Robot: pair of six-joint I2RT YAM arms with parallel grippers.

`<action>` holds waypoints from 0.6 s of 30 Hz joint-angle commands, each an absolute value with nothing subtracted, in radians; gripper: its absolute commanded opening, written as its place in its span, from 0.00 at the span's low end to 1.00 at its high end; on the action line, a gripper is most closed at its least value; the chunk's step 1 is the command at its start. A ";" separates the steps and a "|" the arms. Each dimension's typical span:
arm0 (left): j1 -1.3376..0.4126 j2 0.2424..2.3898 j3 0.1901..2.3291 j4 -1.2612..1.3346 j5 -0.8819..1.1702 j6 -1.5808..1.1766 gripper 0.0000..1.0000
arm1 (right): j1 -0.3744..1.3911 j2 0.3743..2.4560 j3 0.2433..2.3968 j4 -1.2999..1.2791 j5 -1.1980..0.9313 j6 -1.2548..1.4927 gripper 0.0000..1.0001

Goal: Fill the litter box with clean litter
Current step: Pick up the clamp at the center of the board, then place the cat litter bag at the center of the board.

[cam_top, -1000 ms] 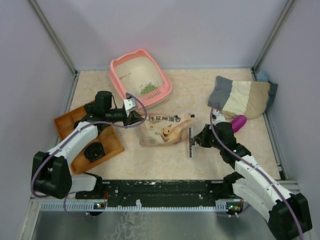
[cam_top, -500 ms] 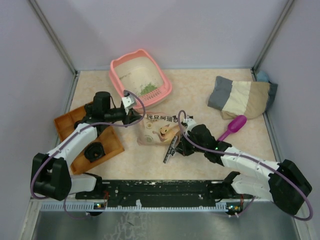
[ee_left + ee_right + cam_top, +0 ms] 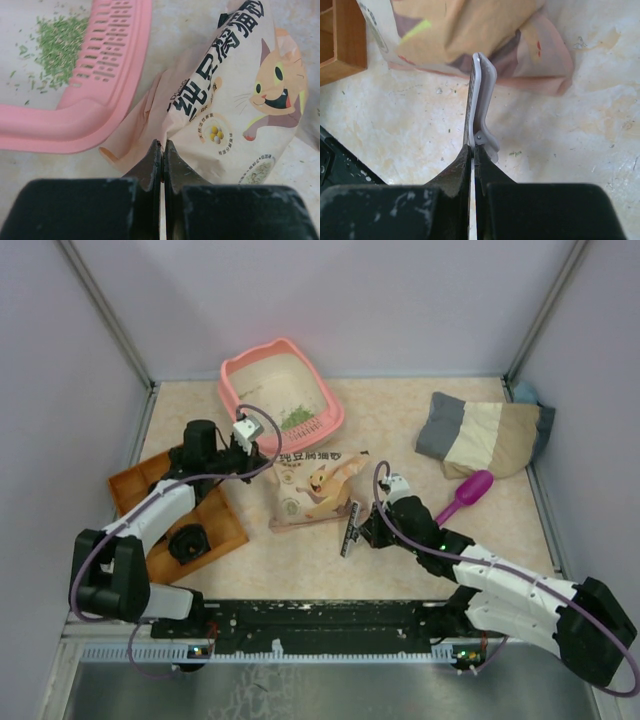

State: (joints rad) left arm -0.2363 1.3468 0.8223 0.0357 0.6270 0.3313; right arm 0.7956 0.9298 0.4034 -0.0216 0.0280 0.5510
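The salmon-pink litter box (image 3: 238, 380) stands at the back, with a small pile of green clean litter (image 3: 295, 418) in its near right corner; the wrist view shows the same litter (image 3: 57, 42) behind the slotted rim (image 3: 112, 60). My left gripper (image 3: 262, 456) (image 3: 162, 146) is shut on the folded top edge of the beige printed paper bag (image 3: 315, 490) (image 3: 240, 90), right beside the box. My right gripper (image 3: 368, 532) (image 3: 473, 148) is shut on a grey-white bag clip (image 3: 351, 526) (image 3: 481, 90) at the bag's lower right corner (image 3: 470, 35).
An orange compartmented tray (image 3: 135, 485) (image 3: 342, 40) with a black round item lies at the left under my left arm. A magenta scoop (image 3: 468, 492) and a grey-and-beige cushion (image 3: 480, 435) sit at the right. Walls enclose the table on three sides.
My right arm swung left from near the cushion, carrying the clip to the bag's lower right corner. My left gripper pulled the bag's top toward the litter box, turning the bag.
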 commanded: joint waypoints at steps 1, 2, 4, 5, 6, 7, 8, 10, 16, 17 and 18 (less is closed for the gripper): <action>-0.162 1.395 0.904 0.196 0.543 0.259 0.00 | 0.804 0.900 0.387 0.002 0.067 0.551 0.00; -0.152 1.413 0.914 0.195 0.534 0.247 0.00 | 0.804 0.896 0.383 0.006 0.067 0.551 0.00; -0.137 1.452 0.930 0.195 0.529 0.237 0.00 | 0.803 0.892 0.379 0.009 0.069 0.550 0.00; -0.132 1.464 0.938 0.192 0.528 0.233 0.00 | 0.804 0.891 0.379 0.011 0.070 0.550 0.00; -0.129 1.476 0.944 0.190 0.526 0.228 0.00 | 0.804 0.891 0.378 0.011 0.070 0.549 0.00; -0.127 1.486 0.949 0.191 0.522 0.225 0.00 | 0.803 0.891 0.380 0.010 0.072 0.548 0.00; -0.126 1.491 0.952 0.189 0.513 0.222 0.04 | 0.804 0.890 0.380 0.011 0.073 0.546 0.00; -0.125 1.495 0.953 0.186 0.509 0.222 0.13 | 0.803 0.889 0.381 0.011 0.074 0.537 0.00; -0.125 1.415 0.948 0.160 0.545 0.217 0.34 | 0.803 0.847 0.417 -0.040 0.102 0.471 0.00; -0.126 1.395 0.947 0.160 0.545 0.208 0.39 | 0.803 0.838 0.426 -0.045 0.102 0.465 0.00; -0.126 1.377 0.950 0.152 0.542 0.193 0.43 | 0.803 0.830 0.438 -0.049 0.097 0.459 0.00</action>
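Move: My left hand still pinches the top left corner of the litter bag; the litter box it carries this towards has its middle about 16 cm ahead, 3 cm to the right and some 11 cm lower. The bag's middle is about 12 cm to the right, 5 cm nearer and 8 cm below; the wooden tray's is 21 cm left, 10 cm nearer and 14 cm below. From my right hand, which holds the clamp, the box is about 31 cm ahead, 19 cm left and a little lower. With my left hand I draw the pinched bag corner forward and left, about 5 cm out and 4 cm across, towards the near rim of the litter box, sinking some 2 cm and turning the hand a little counter-clockwise. Then I open the fingers about a third, letting go of the corner, and start to rise. My right hand keeps the clamp gripped, barely drifting. ##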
